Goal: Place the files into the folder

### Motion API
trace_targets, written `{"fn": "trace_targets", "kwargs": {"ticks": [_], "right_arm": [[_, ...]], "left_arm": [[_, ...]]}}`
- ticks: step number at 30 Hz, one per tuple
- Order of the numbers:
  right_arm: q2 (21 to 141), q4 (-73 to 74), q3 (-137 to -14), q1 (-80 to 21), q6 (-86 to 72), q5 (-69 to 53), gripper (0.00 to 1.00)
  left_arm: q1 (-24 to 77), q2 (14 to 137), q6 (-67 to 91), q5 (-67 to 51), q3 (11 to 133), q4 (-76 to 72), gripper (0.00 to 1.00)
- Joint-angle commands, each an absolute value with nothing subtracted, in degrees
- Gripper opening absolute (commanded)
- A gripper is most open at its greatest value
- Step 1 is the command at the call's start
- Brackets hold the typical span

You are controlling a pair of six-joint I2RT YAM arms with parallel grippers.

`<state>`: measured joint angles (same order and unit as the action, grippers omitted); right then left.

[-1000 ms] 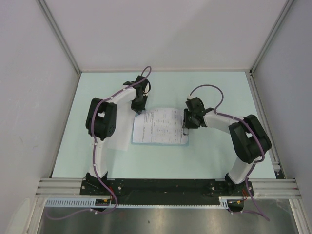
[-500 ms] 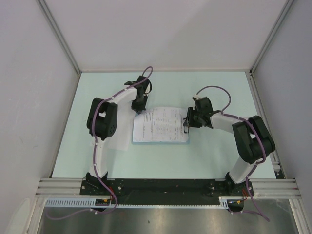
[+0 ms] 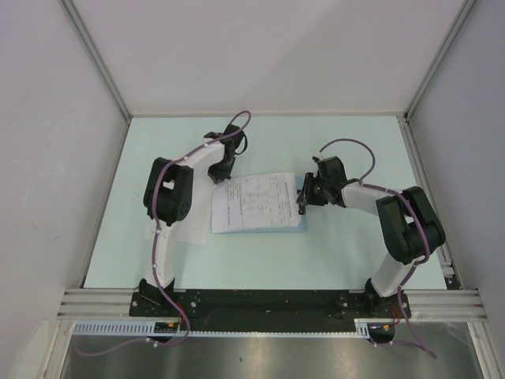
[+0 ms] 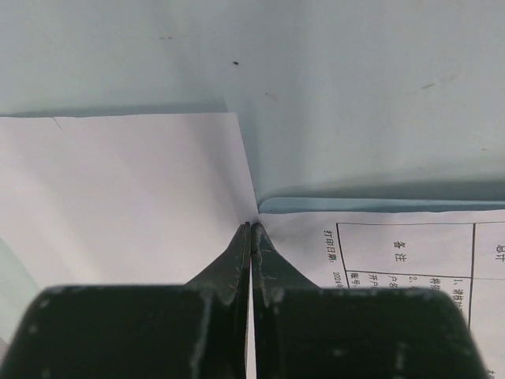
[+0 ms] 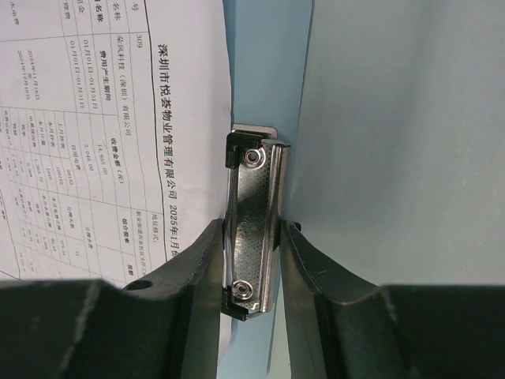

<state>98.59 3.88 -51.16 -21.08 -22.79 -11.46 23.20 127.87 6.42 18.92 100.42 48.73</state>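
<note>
The files (image 3: 256, 201), white sheets printed with tables, lie on the pale-blue folder (image 3: 260, 231) mid-table. My left gripper (image 3: 222, 175) is at their far-left corner. In the left wrist view it (image 4: 251, 229) is shut on the files (image 4: 410, 253), which rise between the fingertips. The folder's edge (image 4: 379, 205) shows just beyond. My right gripper (image 3: 301, 197) is at the folder's right edge. In the right wrist view it (image 5: 252, 229) is shut on the folder's metal clip (image 5: 254, 197), with the folder (image 5: 264, 79) and files (image 5: 102, 142) to its left.
A blank white sheet (image 3: 193, 229) lies left of the folder, under my left arm, and shows as a white sheet (image 4: 118, 197) in the left wrist view. Grey walls enclose the mint tabletop (image 3: 355, 142) on three sides. The arm bases stand at the near edge.
My left gripper has drawn slightly to the far left, and the files' left edge has shifted left with it. My right wrist turned a little early on, then held still on the clip.
</note>
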Motion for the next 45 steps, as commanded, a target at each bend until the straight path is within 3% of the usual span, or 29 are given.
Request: {"fn": "trace_targets", "kwargs": {"ticks": [1,15,16,18,19,24,29,30,31,39,43,44,45], "right_arm": [[102.6,10.9,-48.2,-20.7,-20.7,-7.8,0.00],[102.0,10.0,-48.3,-22.3,-20.8,-6.1,0.00],[101.9,10.0,-48.3,-22.3,-20.9,-6.2,0.00],[101.9,10.0,-48.3,-22.2,-21.2,-6.2,0.00],[102.0,9.9,-48.3,-22.2,-21.3,-6.2,0.00],[102.0,9.9,-48.3,-22.2,-21.3,-6.2,0.00],[102.0,9.9,-48.3,-21.9,-21.5,-6.2,0.00],[102.0,10.0,-48.3,-22.0,-21.5,-6.1,0.00],[102.0,10.0,-48.3,-21.9,-21.5,-6.0,0.00],[101.5,10.5,-48.3,-22.2,-21.8,-3.8,0.00],[101.3,12.0,-48.7,-22.3,-21.4,-2.2,0.00],[101.3,12.3,-49.1,-22.7,-21.4,-0.5,0.02],[100.7,12.7,-49.4,-23.3,-21.2,0.0,0.11]], "left_arm": [[23.7,129.7,5.1,15.8,102.0,48.5,0.00],[27.8,127.4,4.0,21.7,101.7,46.8,0.00],[27.8,127.4,4.4,22.1,102.1,47.5,0.13],[27.8,126.5,6.0,22.7,102.5,48.8,0.29],[27.8,125.8,6.5,23.2,102.4,48.8,0.44],[27.8,120.7,8.9,25.7,103.8,49.4,0.68],[27.8,117.2,9.6,27.1,105.9,51.1,0.78],[27.8,117.1,9.6,27.2,106.3,51.4,0.92],[27.8,117.2,9.8,27.7,106.4,51.9,0.99],[28.2,115.1,10.9,35.0,107.0,54.2,0.99],[28.7,111.7,11.9,27.4,105.8,53.7,1.00],[28.7,111.0,12.2,25.4,105.0,53.4,0.99],[29.0,109.3,12.5,21.3,104.5,53.2,0.99]]}}
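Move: At the left hand's shut fingertips is the left edge of the printed file, near its far corner; the file's middle is about 14 cm right and 8 cm back, practically level in height. Under it lies the blue folder, its middle some 15 cm right and 9 cm back. The blank sheet's middle is roughly 9 cm left and 9 cm back. Between the right hand's fingers is the folder clip, with the printed file's middle about 15 cm to that hand's left, level with it. Pushing the printed file's left edge with its shut fingertips, the left hand slides slowly about 2 cm right, towards the clip. It then opens wide, comes free of the paper and rises some 10 cm, its fingers tipping forward by about 15 degrees. The right hand stays put and keeps its grip on the clip. ##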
